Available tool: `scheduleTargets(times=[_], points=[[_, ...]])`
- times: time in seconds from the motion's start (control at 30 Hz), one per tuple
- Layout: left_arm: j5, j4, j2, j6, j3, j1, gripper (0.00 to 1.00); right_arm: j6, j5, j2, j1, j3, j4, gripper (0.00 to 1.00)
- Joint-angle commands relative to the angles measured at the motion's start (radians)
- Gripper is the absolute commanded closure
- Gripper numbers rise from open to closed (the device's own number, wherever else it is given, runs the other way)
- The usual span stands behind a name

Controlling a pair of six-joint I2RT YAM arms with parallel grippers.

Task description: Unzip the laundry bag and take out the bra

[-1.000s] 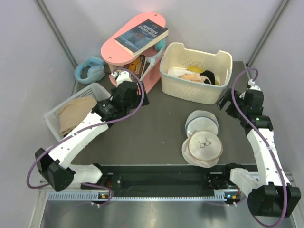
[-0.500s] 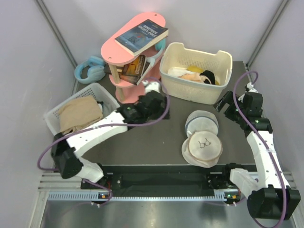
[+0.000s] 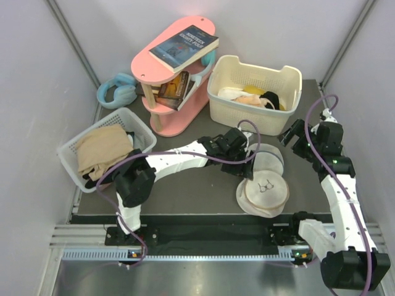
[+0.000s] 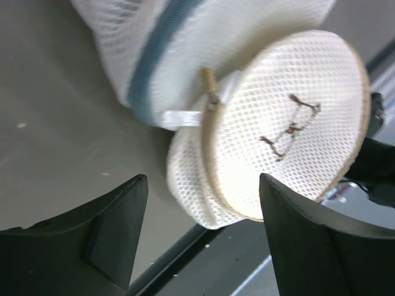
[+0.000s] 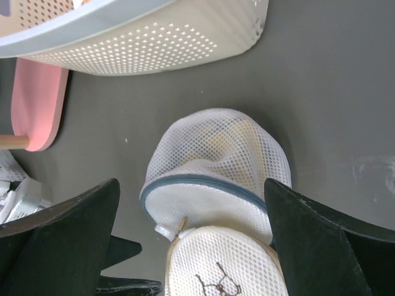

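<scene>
The laundry bag (image 3: 265, 190) is a round cream mesh bag with a black bra drawing, lying near the table's front edge. It partly overlaps a similar white mesh bag (image 3: 263, 158) behind it. My left gripper (image 3: 249, 171) is open at the laundry bag's left rim. In the left wrist view the left gripper (image 4: 202, 182) hovers over the laundry bag (image 4: 290, 117), and its tan zipper pull (image 4: 210, 86) shows at the rim. My right gripper (image 3: 290, 137) is open and empty, above and to the right of the bags. The bra is hidden.
A cream basket (image 3: 255, 120) with clothes stands behind the bags. A pink shelf (image 3: 162, 68) with books is at the back left, with blue headphones (image 3: 116, 91) beside it. A white basket (image 3: 133, 120) with beige cloth is at the left. The table's front edge lies just below the laundry bag.
My left arm has swung from the pink shelf rightward across the table to the laundry bag. My right arm has barely shifted.
</scene>
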Motion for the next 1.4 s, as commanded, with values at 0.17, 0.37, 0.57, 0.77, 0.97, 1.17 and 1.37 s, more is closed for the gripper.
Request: scheduleTargets(times=[0.17, 0.37, 0.57, 0.77, 0.97, 1.17, 1.37], points=[[0.227, 0.016, 0.088, 0.013, 0.084, 0.002, 0.29, -0.004, -0.005, -0.014, 0.008, 0.0, 0.019, 0.0], [0.212, -0.063, 0.143, 0.013, 0.142, 0.002, 0.38, -0.001, -0.007, -0.011, 0.008, 0.011, 0.02, 0.0], [0.217, -0.058, 0.123, 0.042, 0.139, 0.005, 0.82, -0.024, -0.011, -0.006, 0.008, 0.017, 0.02, 0.0], [0.129, -0.116, 0.027, 0.105, 0.107, 0.03, 1.0, -0.062, -0.122, 0.006, 0.008, 0.028, 0.057, 0.0], [-0.088, -0.184, -0.139, 0.18, 0.013, 0.056, 1.0, -0.068, -0.209, 0.034, 0.027, 0.032, 0.107, 0.0], [-0.285, -0.248, -0.305, 0.004, -0.126, 0.192, 1.0, -0.048, -0.194, 0.089, 0.135, 0.052, 0.143, 0.01], [-0.465, -0.207, -0.477, -0.238, -0.261, 0.274, 1.0, -0.005, -0.165, 0.165, 0.254, 0.065, 0.213, 0.0]])
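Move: The beige-zip laundry bag with the bra print has its middle about 8 cm right of the left hand, 5 cm back and 4 cm below, its zip edge nearly between the fingers. The blue-zip bag lies 9 cm right of that hand and 5 cm ahead, 4 cm down; the cream basket stands some 24 cm ahead, 4 cm right and 3 cm higher. From the right hand the beige-zip bag is roughly 6 cm left, 11 cm back and 13 cm below. The left hand eases about 2 cm back and right and sinks some 3 cm, shuts its fingers on the left zip edge of the beige-zip bag just behind the pull, then lifts it and sweeps about 19 cm left and 8 cm forward, rising some 7 cm and turning counter-clockwise by roughly 35 degrees, away from the blue-zip bag. The right hand first waits wide open, then slides about 8 cm left at nearly constant height over the blue-zip bag, turning some 20 degrees counter-clockwise, its fingers still open. ##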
